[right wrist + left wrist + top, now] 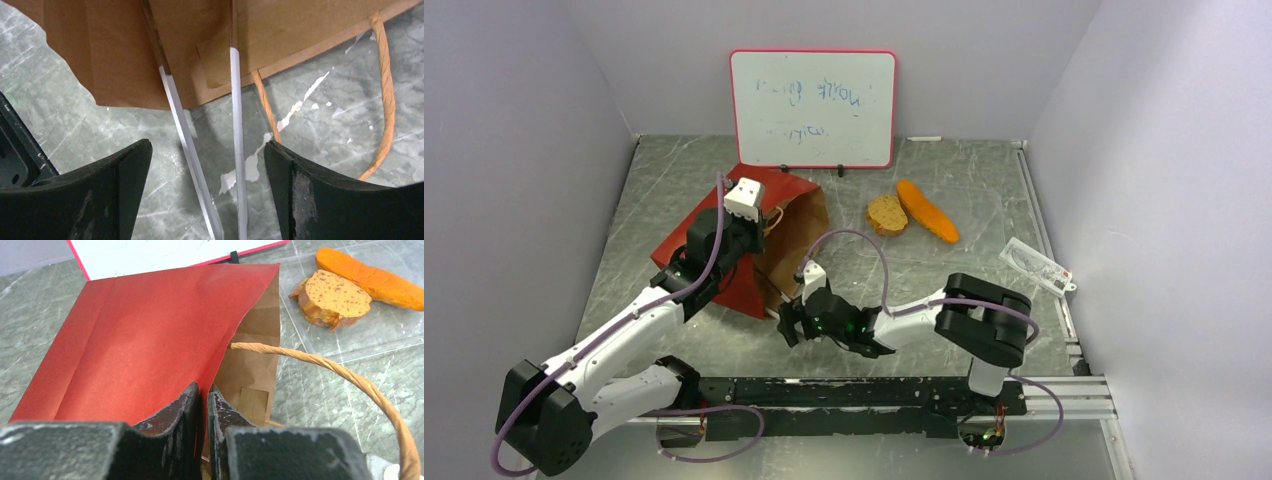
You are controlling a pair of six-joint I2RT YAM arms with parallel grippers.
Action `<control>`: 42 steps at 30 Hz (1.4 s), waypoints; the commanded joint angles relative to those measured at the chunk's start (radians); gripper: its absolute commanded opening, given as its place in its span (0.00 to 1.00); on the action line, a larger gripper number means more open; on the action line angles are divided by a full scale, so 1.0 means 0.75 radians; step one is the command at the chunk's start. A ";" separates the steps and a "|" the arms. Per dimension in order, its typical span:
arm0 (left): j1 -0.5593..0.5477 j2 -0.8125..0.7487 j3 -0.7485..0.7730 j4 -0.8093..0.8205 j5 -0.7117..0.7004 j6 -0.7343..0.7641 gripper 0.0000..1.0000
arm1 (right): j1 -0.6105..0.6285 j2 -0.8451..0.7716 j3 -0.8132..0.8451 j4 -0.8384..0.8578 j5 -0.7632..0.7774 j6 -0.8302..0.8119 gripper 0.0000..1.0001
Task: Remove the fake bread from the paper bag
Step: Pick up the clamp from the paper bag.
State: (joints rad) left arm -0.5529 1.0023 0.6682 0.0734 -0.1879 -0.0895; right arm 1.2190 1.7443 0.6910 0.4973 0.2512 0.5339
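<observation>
The paper bag (pixel 724 262) lies on its side, red outside, brown inside, mouth toward the arms. My left gripper (pixel 204 390) is shut on the bag's upper red edge (pixel 215 360) and holds the mouth up; in the top view it (pixel 762 222) sits over the bag. My right gripper (pixel 207 145) stands open just outside the mouth, low over the table (pixel 786 325), with nothing gripped. Two pieces of fake bread lie outside the bag: a round brown slice (pixel 887 213) (pixel 334 297) and a long orange loaf (pixel 927 210) (pixel 370 277). The bag's inside is mostly hidden.
One of the bag's loop handles (pixel 385 100) (pixel 350 380) sticks out in the air by the mouth. Two thin pale strips (pixel 237 130) run from the mouth between my right fingers. A whiteboard (pixel 812 108) stands at the back, and a small clear packet (pixel 1036 265) lies at the right.
</observation>
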 commanded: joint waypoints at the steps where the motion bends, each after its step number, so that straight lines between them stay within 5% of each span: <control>1: -0.004 -0.018 0.030 0.015 0.040 -0.020 0.07 | 0.005 0.071 0.035 0.053 0.031 -0.059 0.83; 18: -0.005 -0.022 0.022 0.024 0.038 -0.023 0.07 | 0.024 0.265 0.041 0.178 0.143 -0.128 0.60; 42: -0.004 -0.032 0.021 0.009 0.036 -0.032 0.07 | 0.062 0.323 -0.022 0.239 0.188 -0.134 0.51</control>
State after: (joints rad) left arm -0.5529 0.9955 0.6682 0.0624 -0.1783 -0.0978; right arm 1.2591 1.9110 0.6834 0.8078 0.3973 0.4328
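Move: By the mouth of the paper bag, the clamp lies low on the table with its tips inside; its middle is about 5 cm ahead of the open right hand, 4 cm left and 2 cm below. The bag's middle stands some 14 cm ahead and 10 cm left of that hand, 6 cm higher; the lower bag handle lies about 8 cm ahead and 3 cm right. From the left hand, the clamp is roughly 11 cm back, 4 cm right and 20 cm down. Sliding forward and left along the clamp towards the bag mouth, the right hand goes about 3 cm, sinks 1 cm, eases back some 1.5 cm and starts in again. Its fingers narrow from wide open to about half, one on either side of the clamp's arms, while it tilts up roughly 10 degrees. The left hand still pinches the bag's rim and holds it in place. ##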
